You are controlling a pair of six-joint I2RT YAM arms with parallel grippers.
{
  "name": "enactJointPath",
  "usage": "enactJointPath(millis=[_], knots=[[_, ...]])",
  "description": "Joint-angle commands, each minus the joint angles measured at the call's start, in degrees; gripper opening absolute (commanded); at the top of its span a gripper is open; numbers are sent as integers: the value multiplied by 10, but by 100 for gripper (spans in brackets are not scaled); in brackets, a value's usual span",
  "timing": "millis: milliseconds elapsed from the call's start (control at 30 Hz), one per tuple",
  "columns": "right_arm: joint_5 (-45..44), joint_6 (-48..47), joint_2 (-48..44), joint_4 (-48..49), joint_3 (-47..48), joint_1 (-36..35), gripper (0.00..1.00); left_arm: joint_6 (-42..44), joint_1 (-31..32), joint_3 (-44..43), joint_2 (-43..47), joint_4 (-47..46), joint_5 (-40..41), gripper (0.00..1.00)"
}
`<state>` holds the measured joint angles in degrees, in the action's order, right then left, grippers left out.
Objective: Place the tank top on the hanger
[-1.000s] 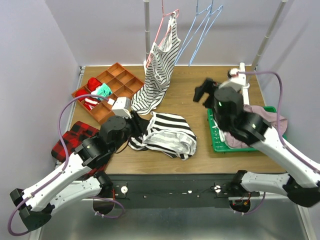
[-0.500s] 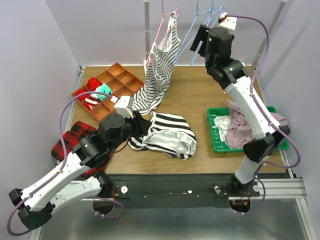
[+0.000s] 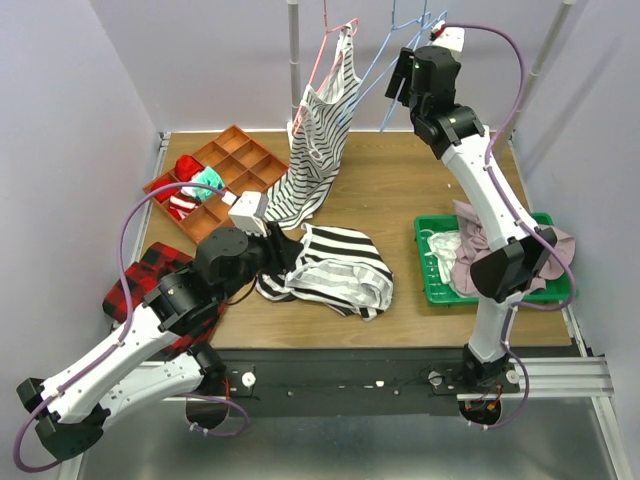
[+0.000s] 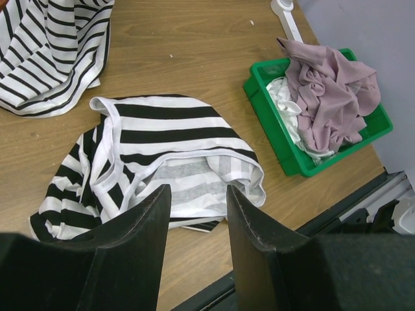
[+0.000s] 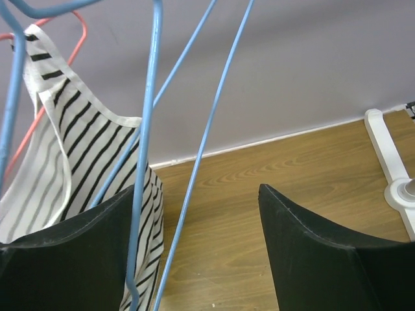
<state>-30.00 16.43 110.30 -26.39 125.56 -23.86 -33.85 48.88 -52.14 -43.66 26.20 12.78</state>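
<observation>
The tank top [image 3: 335,268], with bold black-and-white stripes, lies crumpled on the wooden table; it also shows in the left wrist view [image 4: 175,155]. My left gripper [image 3: 278,250] is open and empty, well above the table. The light-blue hanger [image 3: 402,50] hangs from the rail at the back. My right gripper [image 3: 398,85] is raised to it and open. In the right wrist view one blue wire [image 5: 194,168] runs between the open fingers [image 5: 198,191], and another crosses the left finger.
A finer-striped tank top [image 3: 320,140] hangs on a pink hanger [image 3: 335,40] left of the blue ones. An orange divided tray [image 3: 240,150] is back left. A green basket [image 3: 430,275] holds a mauve garment [image 3: 500,250]. Red plaid cloth [image 3: 140,275] lies left.
My right arm has swung up from over the green basket to the blue hangers at the back. The left arm and the tank top have not moved.
</observation>
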Motion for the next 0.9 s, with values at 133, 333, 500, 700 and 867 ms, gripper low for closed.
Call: enactJointPath(millis=[133, 333, 500, 700, 867], knots=[[-51, -42, -66, 37, -100, 5, 74, 0, 2, 8, -3, -11, -22, 49], [-56, -50, -90, 35, -127, 23, 56, -1, 2, 12, -3, -14, -28, 49], [-52, -69, -91, 37, -117, 29, 50, 2, 2, 13, 3, -8, -22, 49], [-37, -77, -57, 2, -41, 41, 35, 2, 2, 19, 10, -8, -16, 49], [-33, -84, -49, 0, -23, 41, 32, 2, 2, 21, 11, -8, -15, 49]])
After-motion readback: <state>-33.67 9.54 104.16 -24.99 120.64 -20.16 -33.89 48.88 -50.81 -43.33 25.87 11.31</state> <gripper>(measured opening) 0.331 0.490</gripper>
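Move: The blue hanger's near lower end hangs beside the right hand, some 3 cm left and 3 cm back of its hand point, about level. The striped top on the pink hanger is about 13 cm left, 2 cm ahead and 13 cm lower. The tank top on the table lies roughly 28 cm back, 18 cm left and 37 cm below. From the left hand, that hanger end is about 28 cm ahead, 20 cm right and 10 cm up. The right hand draws the blue hanger's end about 6 cm right, dipping then rising, its fingers closing partway around the wire. ##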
